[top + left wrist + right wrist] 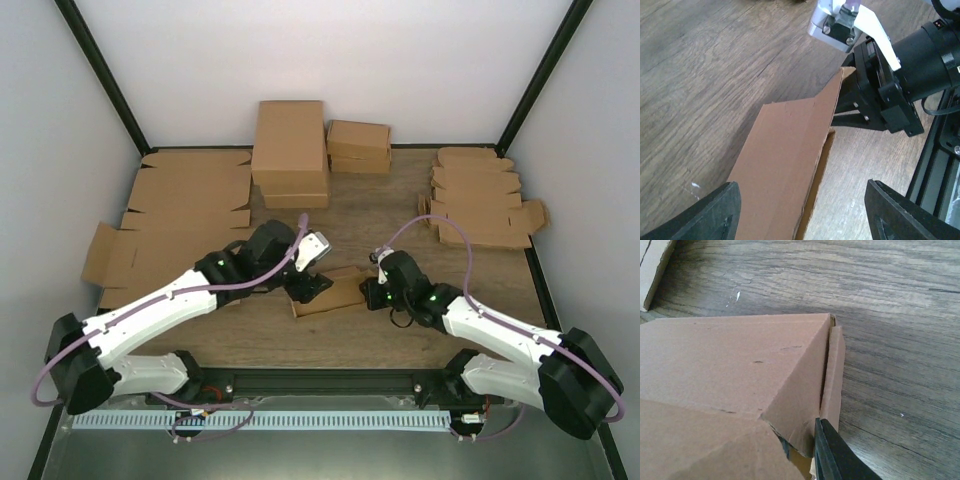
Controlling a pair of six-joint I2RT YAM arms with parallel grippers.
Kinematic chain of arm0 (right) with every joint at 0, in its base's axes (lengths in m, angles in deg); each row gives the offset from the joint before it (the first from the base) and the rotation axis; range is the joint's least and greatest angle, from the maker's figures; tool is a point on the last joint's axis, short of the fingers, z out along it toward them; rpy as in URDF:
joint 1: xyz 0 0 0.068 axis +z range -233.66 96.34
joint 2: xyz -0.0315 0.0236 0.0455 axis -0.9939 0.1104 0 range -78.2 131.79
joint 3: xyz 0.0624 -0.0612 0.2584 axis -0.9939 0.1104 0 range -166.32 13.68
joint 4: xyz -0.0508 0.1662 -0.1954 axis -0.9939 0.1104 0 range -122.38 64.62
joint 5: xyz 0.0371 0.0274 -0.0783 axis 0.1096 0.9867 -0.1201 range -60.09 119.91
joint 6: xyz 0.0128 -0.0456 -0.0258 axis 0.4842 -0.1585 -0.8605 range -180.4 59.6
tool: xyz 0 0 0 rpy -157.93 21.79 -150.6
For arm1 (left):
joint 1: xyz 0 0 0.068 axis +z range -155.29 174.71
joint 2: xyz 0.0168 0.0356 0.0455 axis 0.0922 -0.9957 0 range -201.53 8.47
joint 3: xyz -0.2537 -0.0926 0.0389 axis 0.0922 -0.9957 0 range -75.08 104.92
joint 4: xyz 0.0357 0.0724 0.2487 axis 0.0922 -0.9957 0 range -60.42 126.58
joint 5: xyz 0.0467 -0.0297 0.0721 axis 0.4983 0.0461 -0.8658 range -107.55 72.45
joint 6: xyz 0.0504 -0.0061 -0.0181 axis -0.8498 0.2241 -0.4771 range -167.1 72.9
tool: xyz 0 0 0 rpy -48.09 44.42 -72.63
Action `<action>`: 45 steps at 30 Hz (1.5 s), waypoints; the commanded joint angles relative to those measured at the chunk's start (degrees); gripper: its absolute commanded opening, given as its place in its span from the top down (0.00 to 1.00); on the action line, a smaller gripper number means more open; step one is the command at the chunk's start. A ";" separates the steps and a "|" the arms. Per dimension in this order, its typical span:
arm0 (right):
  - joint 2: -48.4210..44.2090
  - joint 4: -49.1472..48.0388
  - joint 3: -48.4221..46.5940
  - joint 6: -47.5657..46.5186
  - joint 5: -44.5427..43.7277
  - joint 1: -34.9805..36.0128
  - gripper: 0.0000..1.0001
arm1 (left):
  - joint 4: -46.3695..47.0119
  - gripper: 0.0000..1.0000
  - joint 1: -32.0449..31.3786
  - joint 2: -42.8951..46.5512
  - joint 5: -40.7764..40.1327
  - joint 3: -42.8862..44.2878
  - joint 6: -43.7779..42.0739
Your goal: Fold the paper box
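Note:
The paper box (pixel 335 293), small and brown, lies partly folded on the wooden table between both arms. My left gripper (pixel 306 284) hovers over its left end. In the left wrist view the gripper (pixel 802 185) is open, its black fingers (pixel 715 215) standing wide on either side of the box's top panel (pixel 785 165), apart from it. My right gripper (pixel 373 292) is at the box's right end. In the right wrist view one finger (pixel 837 457) presses against the box's end wall (pixel 832 370); cardboard hides the other finger.
Two stacks of folded brown boxes (pixel 290 152) (pixel 358 146) stand at the back. Large flat cardboard sheets (pixel 180 215) lie on the left. A pile of flat die-cut blanks (pixel 482 197) sits at the back right. Black frame posts and walls bound the table.

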 commanded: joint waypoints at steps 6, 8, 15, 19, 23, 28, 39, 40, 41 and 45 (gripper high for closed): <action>0.16 -1.70 0.80 -0.44 0.61 0.36 0.84 | -3.38 0.43 -0.41 -10.23 3.22 5.46 -7.57; 0.15 -1.80 0.71 -0.42 0.79 0.36 0.84 | -3.63 0.44 -0.38 -11.36 3.02 5.81 -7.68; -0.78 -0.76 0.58 -0.86 0.42 0.36 0.78 | -3.29 0.88 -0.42 -12.32 3.25 5.46 -6.81; -2.98 0.78 0.13 -1.10 0.54 0.36 0.69 | -3.23 0.90 -0.36 -13.52 3.37 4.40 -5.44; -5.37 2.99 -0.32 -1.20 0.98 0.36 0.59 | -1.81 0.90 -0.39 -13.20 3.86 2.15 -4.40; -8.03 3.41 -0.10 -0.25 1.12 0.36 0.54 | -0.88 0.89 -0.44 -13.10 3.85 0.65 -3.36; -16.35 3.20 2.87 1.95 0.82 5.22 0.53 | 1.81 0.88 -0.34 -14.47 5.53 0.02 -1.35; -16.77 2.85 3.37 2.39 0.46 5.28 0.53 | 1.88 0.88 -0.41 -14.74 5.64 -0.14 -1.22; -16.93 2.83 3.65 2.88 -0.48 5.29 0.53 | 1.97 0.88 -0.37 -14.98 5.74 -0.42 -1.05; -18.06 3.41 3.92 5.89 -5.98 5.29 0.53 | 2.41 0.87 -0.45 -15.53 6.13 -1.65 -0.09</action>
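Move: The front edge of the paper box's lid, with its tuck flap, has its middle about 3 cm to the right of the left hand and some 7 cm below, neither ahead nor back. The box body under it lies about 4 cm to the right, 1 cm farther out and 14 cm below. Flat cardboard sheets lie about 32 cm to the left, 13 cm ahead and 19 cm below. From the right hand, already gripping the box's right end, that edge is some 7 cm left, 2 cm back and 3 cm higher. Down and a little to the right, the left hand drops about 5 cm onto the lid's front edge and shuts its half-open fingers, pinching the tuck flap, then sinks another 3 cm with it, fingers tipping slightly steeper. Once that pinch is made, the right hand opens about halfway, lets go of the box's right end corner, and draws up and back, some 4 cm each way. ##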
